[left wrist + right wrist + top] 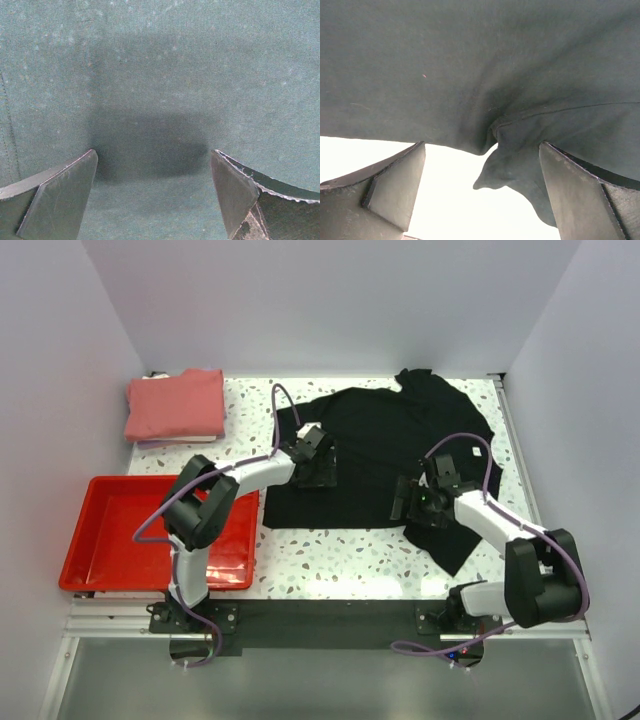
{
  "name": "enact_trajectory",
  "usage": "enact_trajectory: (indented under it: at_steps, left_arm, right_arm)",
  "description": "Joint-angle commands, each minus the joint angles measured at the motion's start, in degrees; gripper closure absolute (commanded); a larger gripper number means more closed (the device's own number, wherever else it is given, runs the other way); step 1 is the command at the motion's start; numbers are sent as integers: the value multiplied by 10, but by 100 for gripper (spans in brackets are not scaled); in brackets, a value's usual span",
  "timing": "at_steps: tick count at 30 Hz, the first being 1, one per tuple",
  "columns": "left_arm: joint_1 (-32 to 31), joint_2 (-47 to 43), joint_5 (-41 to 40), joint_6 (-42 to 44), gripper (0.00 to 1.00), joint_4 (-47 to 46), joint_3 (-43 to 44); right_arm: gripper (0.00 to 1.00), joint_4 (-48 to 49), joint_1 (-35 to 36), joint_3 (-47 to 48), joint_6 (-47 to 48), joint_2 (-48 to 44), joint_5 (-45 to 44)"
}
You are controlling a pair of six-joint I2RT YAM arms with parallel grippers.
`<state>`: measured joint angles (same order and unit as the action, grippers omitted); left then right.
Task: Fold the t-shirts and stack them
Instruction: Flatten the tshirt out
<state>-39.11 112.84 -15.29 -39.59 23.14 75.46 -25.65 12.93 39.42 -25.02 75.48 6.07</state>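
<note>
A black t-shirt [385, 435] lies spread on the speckled table, one part trailing toward the near right. A salmon-pink t-shirt [176, 404] rests folded at the far left corner. My left gripper [318, 468] hovers open over the black shirt's left side; in the left wrist view only dark cloth [160, 90] shows between its fingers [60, 200]. My right gripper [404, 502] stands open at the shirt's near hem; in the right wrist view the hem's puckered corner [512, 165] lies between the wide jaws over the bright table, and nothing is gripped.
A red plastic tray [100, 540] sits at the near left, beside the left arm's base. White walls close in the table on the left, back and right. A small white label [478, 451] shows on the black shirt's right side.
</note>
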Motion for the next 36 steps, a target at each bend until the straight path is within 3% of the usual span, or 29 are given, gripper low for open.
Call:
enact_trajectory:
  at_steps: [1,6,13,20,26,32,36]
  left_arm:
    - [6,-10,-2,-2,0,-8,-14]
    - [10,-17,-6,-2,0,-9,-17]
    - [13,-26,-18,3,0,-2,-20]
    - [14,-34,-20,12,0,2,-22]
    - [14,-50,14,29,0,-10,-10]
    - [17,-54,-15,40,0,-11,18]
    - [34,-19,-46,49,0,6,92]
  right_arm:
    - [1,39,6,-29,-35,13,19]
    - [1,-1,6,-78,-81,-2,6]
    - [1,-131,6,-100,-114,-107,-50]
    - [1,-155,5,-91,-107,-126,-10]
    - [1,-167,5,4,-56,-155,-2]
    - [1,-146,5,113,-38,-84,-59]
    - [1,-93,4,151,-38,-44,-49]
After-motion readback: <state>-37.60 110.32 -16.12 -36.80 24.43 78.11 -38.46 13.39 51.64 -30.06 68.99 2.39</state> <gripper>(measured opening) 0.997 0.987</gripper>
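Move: The shirt's near-side edge, at the corner where the near sleeve joins the body, lies just below the right hand, some 4 cm back and 2 cm to its left. The sleeve's middle is about 9 cm back and 7 cm to the right of that hand, the white sticker about 17 cm ahead and 18 cm right. From the left hand, that corner is about 13 cm back and 27 cm right; the shirt's hem end lies some 13 cm to its left. The shirt by its near sleeve is pressed down on by the open right fingers, which sink about 1 cm and drag it back towards the base for some 8 cm, the hand turning about 10 degrees clockwise. The right hand then lifts clear and swings forward over the body, while the left, still open, stays on the body beside the hem end before rising 3 cm and easing slightly forward. ##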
